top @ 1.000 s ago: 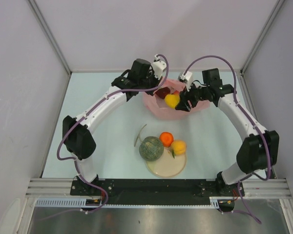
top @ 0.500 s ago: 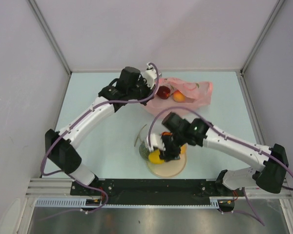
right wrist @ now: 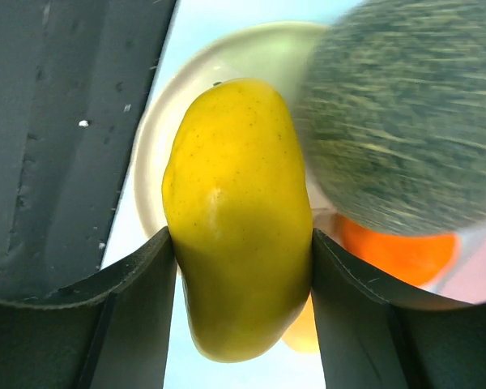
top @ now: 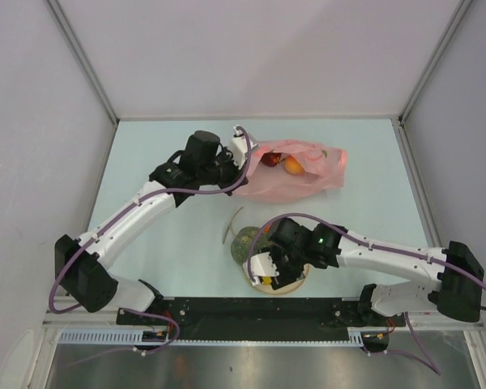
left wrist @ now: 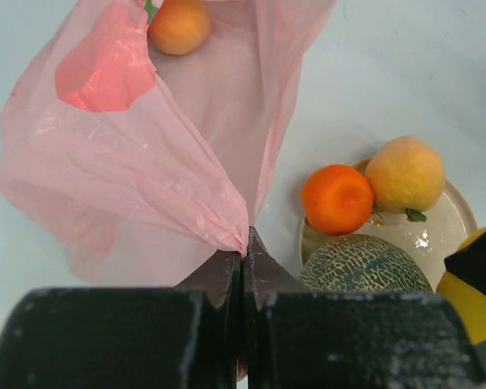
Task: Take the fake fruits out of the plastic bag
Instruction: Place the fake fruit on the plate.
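My right gripper is shut on the yellow oblong fruit, low over the cream plate. The netted melon sits at the plate's far left edge. An orange and a yellow-orange round fruit rest on the plate. My left gripper is shut on a gathered edge of the pink plastic bag and holds it up. Inside the bag lie a peach and a dark red fruit.
A thin curved stem lies on the table left of the melon. Grey walls close in the table on the left, back and right. The right arm's forearm stretches low across the near right.
The right arm has carried the yellow fruit from the bag down to the plate near the front. The left gripper has drawn the bag's edge a little leftward and nearer.
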Controlling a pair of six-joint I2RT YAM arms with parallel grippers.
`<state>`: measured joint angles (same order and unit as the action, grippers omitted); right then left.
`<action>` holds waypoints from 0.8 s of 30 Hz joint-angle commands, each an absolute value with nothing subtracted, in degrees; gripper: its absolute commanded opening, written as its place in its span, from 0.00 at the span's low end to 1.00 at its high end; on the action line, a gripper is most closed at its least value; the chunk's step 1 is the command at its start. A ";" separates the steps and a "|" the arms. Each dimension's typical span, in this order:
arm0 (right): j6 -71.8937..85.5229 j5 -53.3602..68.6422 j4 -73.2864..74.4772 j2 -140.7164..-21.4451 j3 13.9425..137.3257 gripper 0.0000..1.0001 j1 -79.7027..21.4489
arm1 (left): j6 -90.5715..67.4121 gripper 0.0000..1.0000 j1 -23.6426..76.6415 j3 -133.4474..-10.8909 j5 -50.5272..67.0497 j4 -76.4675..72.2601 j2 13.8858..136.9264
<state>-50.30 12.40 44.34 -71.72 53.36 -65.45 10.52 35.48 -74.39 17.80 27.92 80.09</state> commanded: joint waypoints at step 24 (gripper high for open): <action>-48.08 10.11 30.32 -66.27 40.52 1.00 -69.43 | 8.88 0.00 35.33 -71.63 23.29 25.84 75.67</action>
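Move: The yellow fruit is already in the right hand's fingers, over the near part of the plate; the plate's middle lies about 3 cm farther out and some 8 cm below. The green pumpkin on the plate is roughly 7 cm ahead and 6 cm to the left, the peach 8 cm ahead and 6 cm to the right, the orange about 12 cm straight ahead, all about 5 cm lower. From the left hand the plate is some 20 cm back, 8 cm right and 21 cm down. The yellow fruit is lowered about 4 cm onto the bare near part of the plate, beside the pumpkin, by the right hand, which sinks quickly at first and then stays at that height, easing a centimetre or two to its left. Only at the end do the fingers spread and let go of the fruit. ##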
